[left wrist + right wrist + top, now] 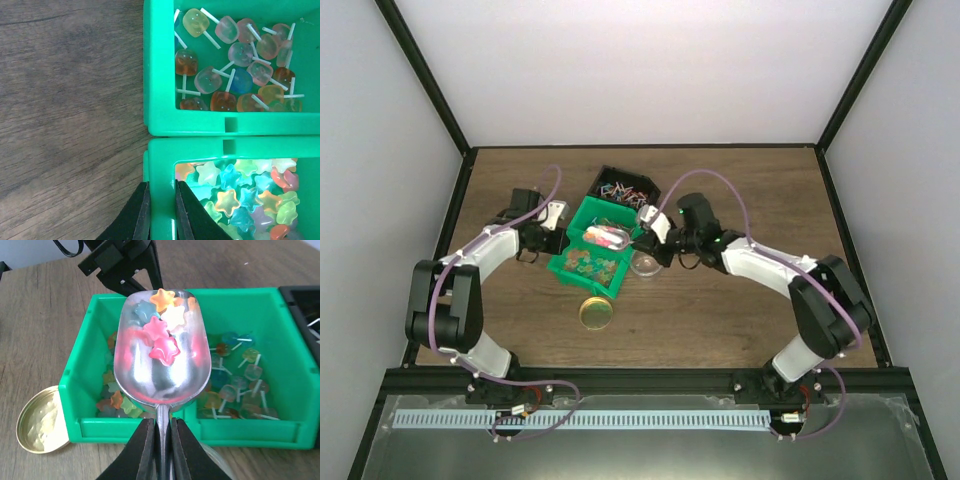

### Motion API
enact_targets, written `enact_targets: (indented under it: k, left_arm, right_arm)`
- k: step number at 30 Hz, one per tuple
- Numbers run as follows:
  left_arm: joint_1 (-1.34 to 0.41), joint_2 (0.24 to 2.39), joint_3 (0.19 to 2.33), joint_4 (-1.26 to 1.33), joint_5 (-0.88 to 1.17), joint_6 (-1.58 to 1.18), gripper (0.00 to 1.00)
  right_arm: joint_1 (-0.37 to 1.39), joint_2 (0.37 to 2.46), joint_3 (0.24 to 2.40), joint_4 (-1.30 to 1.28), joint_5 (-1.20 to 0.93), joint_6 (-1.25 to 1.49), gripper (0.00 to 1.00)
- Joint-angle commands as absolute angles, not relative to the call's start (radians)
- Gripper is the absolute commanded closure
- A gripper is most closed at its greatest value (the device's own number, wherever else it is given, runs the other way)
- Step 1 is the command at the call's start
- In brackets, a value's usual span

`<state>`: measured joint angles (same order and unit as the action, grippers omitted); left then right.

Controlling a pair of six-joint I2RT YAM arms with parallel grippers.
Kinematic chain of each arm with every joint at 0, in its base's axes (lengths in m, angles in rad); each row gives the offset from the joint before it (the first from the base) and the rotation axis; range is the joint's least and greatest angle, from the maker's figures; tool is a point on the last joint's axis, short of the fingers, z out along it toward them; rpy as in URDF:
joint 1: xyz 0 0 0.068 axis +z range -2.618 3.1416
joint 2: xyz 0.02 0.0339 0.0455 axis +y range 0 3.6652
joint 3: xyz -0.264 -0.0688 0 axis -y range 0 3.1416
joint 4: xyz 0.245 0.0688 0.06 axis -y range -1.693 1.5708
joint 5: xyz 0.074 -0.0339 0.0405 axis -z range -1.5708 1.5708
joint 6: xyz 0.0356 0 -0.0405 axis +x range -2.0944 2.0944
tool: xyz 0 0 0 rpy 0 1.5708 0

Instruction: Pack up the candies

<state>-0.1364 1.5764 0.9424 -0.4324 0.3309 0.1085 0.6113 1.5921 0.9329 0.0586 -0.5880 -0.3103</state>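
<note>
A silver scoop (160,365) hangs over the green bins (80,385), carrying several star-shaped candies (162,327) in pink, orange, white and blue. My right gripper (161,422) is shut on the scoop's thin handle. From above, the scoop (610,237) sits over the bins and the right gripper (655,235) is just to its right. More star candies (240,195) fill the near green bin. My left gripper (161,195) is shut on that bin's left wall (161,160), one finger inside and one outside.
The second green bin holds lollipop sweets (240,65). A black bin (620,188) of small mixed-colour wrapped sweets stands behind. A clear jar (645,265) sits under the right gripper, and its gold lid (597,313) lies on the wood in front.
</note>
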Motion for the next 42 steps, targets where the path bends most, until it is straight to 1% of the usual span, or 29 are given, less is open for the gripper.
enact_targets:
  k: [1, 7, 13, 19, 25, 30, 36, 42]
  left_arm:
    - [-0.137, 1.596, 0.973, -0.434, 0.368, 0.125, 0.96]
    - [-0.136, 1.608, 0.981, -0.436, 0.374, 0.124, 0.96]
    - [-0.137, 1.626, 1.002, -0.442, 0.380, 0.121, 0.96]
    - [-0.137, 1.635, 1.005, -0.444, 0.388, 0.120, 0.96]
    - [-0.136, 1.632, 1.003, -0.443, 0.388, 0.120, 0.95]
    - [-0.137, 1.626, 1.001, -0.440, 0.387, 0.117, 0.95]
    - [-0.137, 1.624, 1.000, -0.437, 0.389, 0.115, 0.95]
    - [-0.136, 1.627, 1.001, -0.439, 0.390, 0.115, 0.95]
  right_arm:
    - [0.532, 1.496, 0.944, -0.042, -0.690, -0.402, 0.99]
    - [0.443, 1.362, 0.899, -0.205, -0.713, -0.519, 0.99]
    - [0.418, 1.262, 0.870, -0.389, -0.678, -0.617, 0.99]
    - [0.370, 1.180, 0.837, -0.474, -0.673, -0.653, 0.99]
    - [0.354, 1.189, 0.850, -0.549, -0.631, -0.705, 0.99]
    - [0.355, 1.266, 0.938, -0.659, -0.563, -0.750, 0.99]
    - [0.354, 1.290, 0.961, -0.699, -0.512, -0.768, 0.99]
    - [0.354, 1.338, 1.034, -0.759, -0.461, -0.775, 0.99]
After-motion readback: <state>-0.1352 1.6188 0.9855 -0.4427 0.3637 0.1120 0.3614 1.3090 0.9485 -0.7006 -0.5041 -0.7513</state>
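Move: The right hand holds the scoop of star candies out to its left over the green bin. The glass jar it is bound for stands almost beneath this hand, about 2 cm farther out, 2 cm to the right and 12 cm below. The bin's star compartment is some 11 cm left and 2 cm ahead, the gold lid roughly 10 cm left and 10 cm back. From the left hand the jar lies about 19 cm right, 3 cm back and 4 cm lower. The right arm keeps its grip on the scoop handle and carries the loaded scoop about 14 cm to the right, off the green bin to above the glass jar, first rising some 4 cm to come clear, then drawing about 4 cm back and sinking some 5 cm while the wrist tips the scoop's nose down about 20 degrees towards the jar. The left hand still pinches the bin's side wall by the divider and eases it about a centimetre forward and right. ##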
